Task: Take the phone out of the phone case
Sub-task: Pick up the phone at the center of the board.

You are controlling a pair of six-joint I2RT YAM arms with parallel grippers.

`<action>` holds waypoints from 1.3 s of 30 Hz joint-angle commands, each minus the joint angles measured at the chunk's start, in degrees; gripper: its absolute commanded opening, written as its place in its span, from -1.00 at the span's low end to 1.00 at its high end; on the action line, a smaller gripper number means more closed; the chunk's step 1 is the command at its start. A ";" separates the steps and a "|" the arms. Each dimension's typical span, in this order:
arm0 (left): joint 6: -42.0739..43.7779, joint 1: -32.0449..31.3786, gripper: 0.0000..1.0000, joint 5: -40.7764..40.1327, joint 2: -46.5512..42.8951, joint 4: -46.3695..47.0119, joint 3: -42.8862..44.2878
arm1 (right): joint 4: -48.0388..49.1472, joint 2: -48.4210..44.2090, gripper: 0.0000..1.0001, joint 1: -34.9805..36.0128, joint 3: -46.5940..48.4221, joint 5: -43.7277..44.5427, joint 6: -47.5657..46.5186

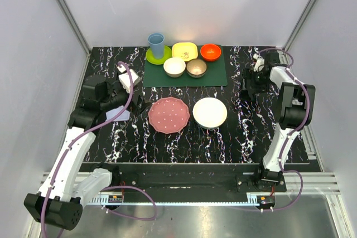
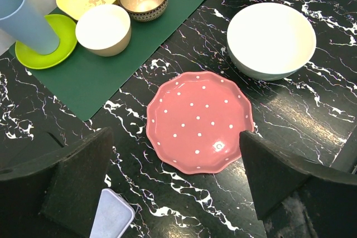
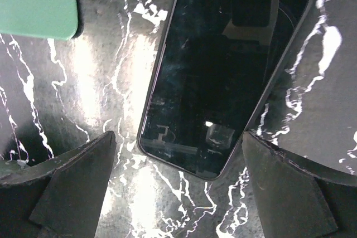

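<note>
The phone lies flat and screen up on the black marble table, far right, with no lavender rim around it. My right gripper hangs open just above the phone's near end, its fingers spread wider than the phone and touching nothing. The phone case, a pale lavender shell, lies separately on the table at the left. My left gripper is open and holds nothing. The case sits by its left finger. In the top view the phone is hidden under the right gripper.
A pink dotted plate and a white bowl sit mid-table. Behind them a green mat carries a blue cup on a lime saucer, a yellow dish, an orange bowl and two small bowls. A mat corner lies left of the phone.
</note>
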 commanded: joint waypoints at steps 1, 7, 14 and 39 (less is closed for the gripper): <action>-0.86 -0.23 0.98 -0.31 -1.05 3.23 -0.44 | -1.28 -5.15 0.99 4.67 -1.07 2.38 -0.25; -0.86 -0.23 0.98 -0.31 -0.79 3.49 -0.61 | 2.95 -5.88 1.00 5.64 4.10 15.21 0.63; -0.95 -0.23 0.98 -0.67 -0.70 3.67 -1.05 | 2.95 2.38 1.00 9.33 14.39 26.91 1.94; -1.03 -0.23 0.98 0.04 -1.23 4.90 -2.55 | 2.69 12.07 0.99 9.16 16.87 37.55 0.02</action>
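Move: The right hand is open, low over the near end of the black phone. The phone's middle lies about 7 cm ahead, 1 cm to the right and 2 cm lower. The green mat's near right corner is some 8 cm ahead and 11 cm to the left. The white bowl stands roughly 21 cm left and 7 cm back, about level in height. From the idle left hand the phone is about 58 cm right, 9 cm ahead and 25 cm below. With its right finger at the phone's right edge, the right hand first slides about 2 cm left. It then hops forward over the phone, rising some 7 cm and sinking back to its starting height about 10 cm farther out, easing slightly right. Its wide-open fingers end around the far end, the left one close beside the phone's left edge, the wrist tilting some 30 degrees to swing the fingertips rightward. ##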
